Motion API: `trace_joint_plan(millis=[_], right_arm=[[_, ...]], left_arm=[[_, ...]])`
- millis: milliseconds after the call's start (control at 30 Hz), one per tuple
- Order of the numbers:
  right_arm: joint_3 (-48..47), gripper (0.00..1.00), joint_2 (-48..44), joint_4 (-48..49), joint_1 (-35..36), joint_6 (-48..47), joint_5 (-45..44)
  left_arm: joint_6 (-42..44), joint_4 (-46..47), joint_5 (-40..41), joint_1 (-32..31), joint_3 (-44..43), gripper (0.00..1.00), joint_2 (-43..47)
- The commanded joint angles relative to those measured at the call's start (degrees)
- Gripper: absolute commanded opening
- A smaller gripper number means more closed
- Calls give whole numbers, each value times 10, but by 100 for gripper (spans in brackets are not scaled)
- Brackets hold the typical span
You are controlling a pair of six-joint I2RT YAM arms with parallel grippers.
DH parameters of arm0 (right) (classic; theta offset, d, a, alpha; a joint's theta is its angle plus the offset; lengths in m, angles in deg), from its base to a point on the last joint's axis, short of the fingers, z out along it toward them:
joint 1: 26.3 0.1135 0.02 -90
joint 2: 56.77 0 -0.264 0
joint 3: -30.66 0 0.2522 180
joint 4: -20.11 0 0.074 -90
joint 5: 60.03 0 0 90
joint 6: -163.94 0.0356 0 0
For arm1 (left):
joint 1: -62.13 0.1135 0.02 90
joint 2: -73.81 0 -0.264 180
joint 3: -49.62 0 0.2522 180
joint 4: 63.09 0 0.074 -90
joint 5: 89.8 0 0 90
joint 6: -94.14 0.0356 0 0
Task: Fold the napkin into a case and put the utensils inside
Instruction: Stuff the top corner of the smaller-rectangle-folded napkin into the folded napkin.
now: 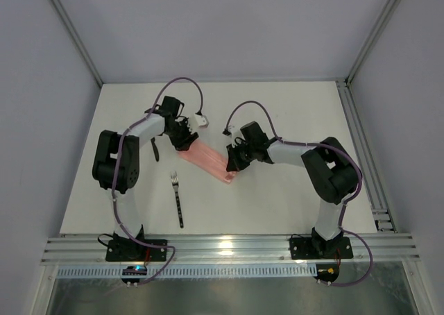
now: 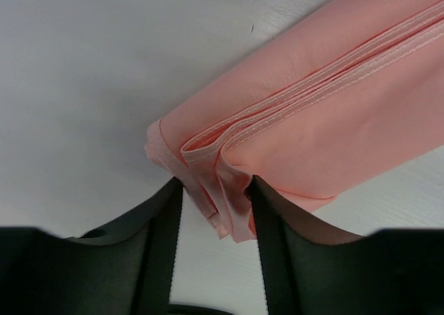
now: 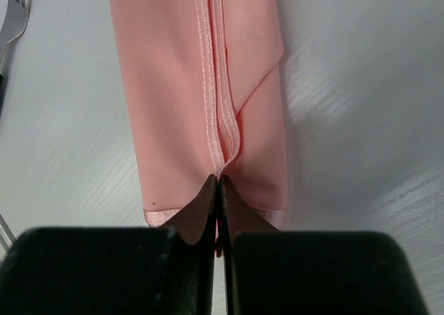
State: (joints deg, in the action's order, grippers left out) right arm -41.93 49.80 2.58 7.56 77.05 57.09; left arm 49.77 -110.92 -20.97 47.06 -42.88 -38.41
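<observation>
The pale-pink napkin [image 1: 207, 160] lies folded into a long narrow strip running diagonally between both grippers. My left gripper [image 1: 184, 140] stands at its upper-left end. In the left wrist view its jaws are apart around the bunched hemmed layers of the napkin [image 2: 312, 107], so the left gripper [image 2: 216, 183] is open. My right gripper [image 1: 231, 164] is at the lower-right end. It is shut on the napkin's [image 3: 166, 86] raised centre seam, pinched at the right gripper's [image 3: 220, 180] tips. The fork [image 1: 178, 198] lies loose in front of the strip, its tines [image 3: 15, 10] showing. The black knife [image 1: 155, 149] lies by the left arm.
Aluminium rails [image 1: 222, 249] run along the table's near edge and another rail [image 1: 361, 148] along its right side. Grey walls enclose the white table [image 1: 298, 114]. A white camera is mounted on the left wrist.
</observation>
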Motion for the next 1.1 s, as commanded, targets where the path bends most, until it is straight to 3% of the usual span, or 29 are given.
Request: trace_joint_plan(millis=[0, 167, 200, 233, 433, 500, 600, 833, 1067], right_arm=[[-10, 4, 12, -35, -2, -22, 2], [-15, 4, 12, -42, -2, -28, 10], [-18, 6, 8, -47, -2, -28, 13], [-19, 10, 5, -48, -2, -27, 14], [-61, 43, -41, -92, -2, -44, -7], [-89, 49, -53, -102, -3, -40, -21], [-135, 52, -43, -101, -8, -32, -34], [-286, 50, 104, -99, -16, 26, -23], [-328, 50, 193, -51, -16, 72, 33]], left_arm=[[-6, 17, -48, 10, -28, 35, 5], [7, -13, -66, 11, -32, 10, -2], [6, -13, -69, 10, -32, 2, -4], [7, -15, -69, 10, -32, 0, -5], [5, -16, -74, 13, -32, 0, -6], [1, -17, -74, 14, -33, 0, -5], [-7, -16, -76, 16, -33, 0, -2], [-18, -19, -85, 17, -36, 0, -1], [-30, -28, -90, 17, -45, 0, -4]])
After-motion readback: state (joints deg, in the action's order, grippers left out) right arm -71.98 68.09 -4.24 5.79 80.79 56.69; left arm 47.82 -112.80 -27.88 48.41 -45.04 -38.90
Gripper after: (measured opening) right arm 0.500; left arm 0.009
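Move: The folded end of the napkin with its top corner lies right at the left hand's half-open fingertips, with the folds between them. The fork is some 20 cm back and 2 cm left of this hand, the knife about 10 cm left and 3 cm ahead. The right hand still pinches the seam at the napkin's other end. From this hand, the middle of the far long edge lies roughly 10 cm ahead, 5 cm left and 1 cm below, and the folded end about 8 cm ahead and 14 cm left. Closing almost in place, the left hand shuts its fingers on the gathered folds and keeps the pinch, easing about 1 cm right and up. The right hand opens halfway, lets go of the seam, rises some 8 cm as it swings forward about 11 cm and left 5 cm over the napkin, then sinks most of the way back down, fingers still open either side of the far long edge. ##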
